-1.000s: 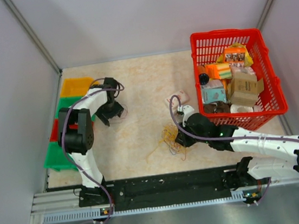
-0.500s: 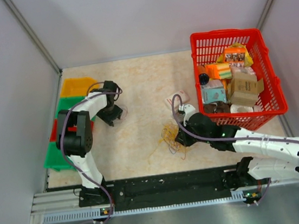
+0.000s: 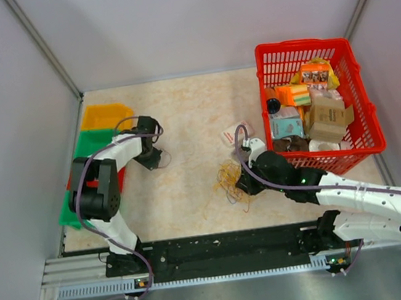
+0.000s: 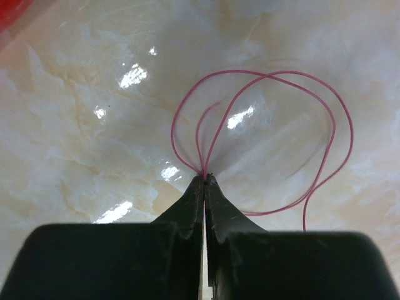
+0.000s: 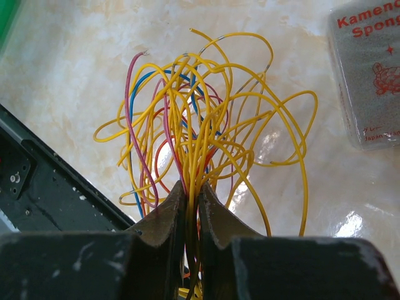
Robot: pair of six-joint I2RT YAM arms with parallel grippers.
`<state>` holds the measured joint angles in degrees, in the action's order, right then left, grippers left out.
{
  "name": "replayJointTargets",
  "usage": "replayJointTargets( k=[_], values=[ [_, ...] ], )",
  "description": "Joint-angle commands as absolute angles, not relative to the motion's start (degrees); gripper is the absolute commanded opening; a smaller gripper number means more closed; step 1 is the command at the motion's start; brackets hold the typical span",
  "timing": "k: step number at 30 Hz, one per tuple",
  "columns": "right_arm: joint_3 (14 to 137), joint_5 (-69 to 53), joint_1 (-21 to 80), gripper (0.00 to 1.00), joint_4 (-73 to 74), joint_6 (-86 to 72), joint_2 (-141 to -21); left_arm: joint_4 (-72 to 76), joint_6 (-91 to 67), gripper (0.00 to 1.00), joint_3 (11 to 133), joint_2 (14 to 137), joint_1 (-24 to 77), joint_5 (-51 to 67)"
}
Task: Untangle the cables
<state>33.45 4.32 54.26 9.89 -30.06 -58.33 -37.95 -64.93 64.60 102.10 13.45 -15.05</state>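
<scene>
A tangle of thin cables [image 3: 227, 179], mostly yellow with some red, blue and purple strands, lies on the marbled table near the middle. My right gripper [image 3: 243, 183] is shut on that bundle; in the right wrist view the strands [image 5: 206, 112] fan out from between its tips [image 5: 192, 186]. At the left, my left gripper [image 3: 152, 158] is pressed low to the table. In the left wrist view its tips [image 4: 204, 177] are shut on one pink-red cable [image 4: 281, 73], which loops out flat on the table ahead of them.
A red basket [image 3: 364, 141] full of packages stands at the right, just behind the right arm. Yellow [image 3: 100, 116] and green [image 3: 88, 140] bins line the left edge. A sponge packet [image 3: 236, 132] lies behind the tangle. A black rail [image 3: 227, 248] runs along the near edge.
My left gripper has closed on the pink-red cable and shifted slightly left and nearer. The right gripper has stayed shut on the tangle, barely moving.
</scene>
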Motion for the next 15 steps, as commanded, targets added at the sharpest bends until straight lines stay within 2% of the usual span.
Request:
replayJointTargets(
  k=[1,7,15],
  values=[
    [34.28,5.8,54.75,0.0,9.14,-30.15,-56.25,-32.71,-58.12,0.0,62.14,95.73,14.41,-15.47],
    [34.63,6.07,54.58,0.0,9.23,-29.8,-56.6,-33.13,-46.95,0.0,69.76,90.79,12.49,-16.08],
    [35.59,6.42,54.58,0.0,9.49,-29.44,-57.48,-31.02,-38.51,0.0,77.33,89.3,3.79,-10.55]
  ],
)
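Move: The left hand, shut on the pink cable at table level, has the cable's loose loop about 3 cm ahead and 3 cm right. The yellow bin stands about 18 cm ahead and 13 cm left; the green bin, 10 cm ahead and 16 cm left; the red bin, level with the hand, 19 cm left. From the right hand, gripping the tangle, the yellow bin is roughly 30 cm ahead and 43 cm left. The left hand keeps its pinch, lifting the pink cable some 12 cm, then also forward about 6 cm, tilting outward. ##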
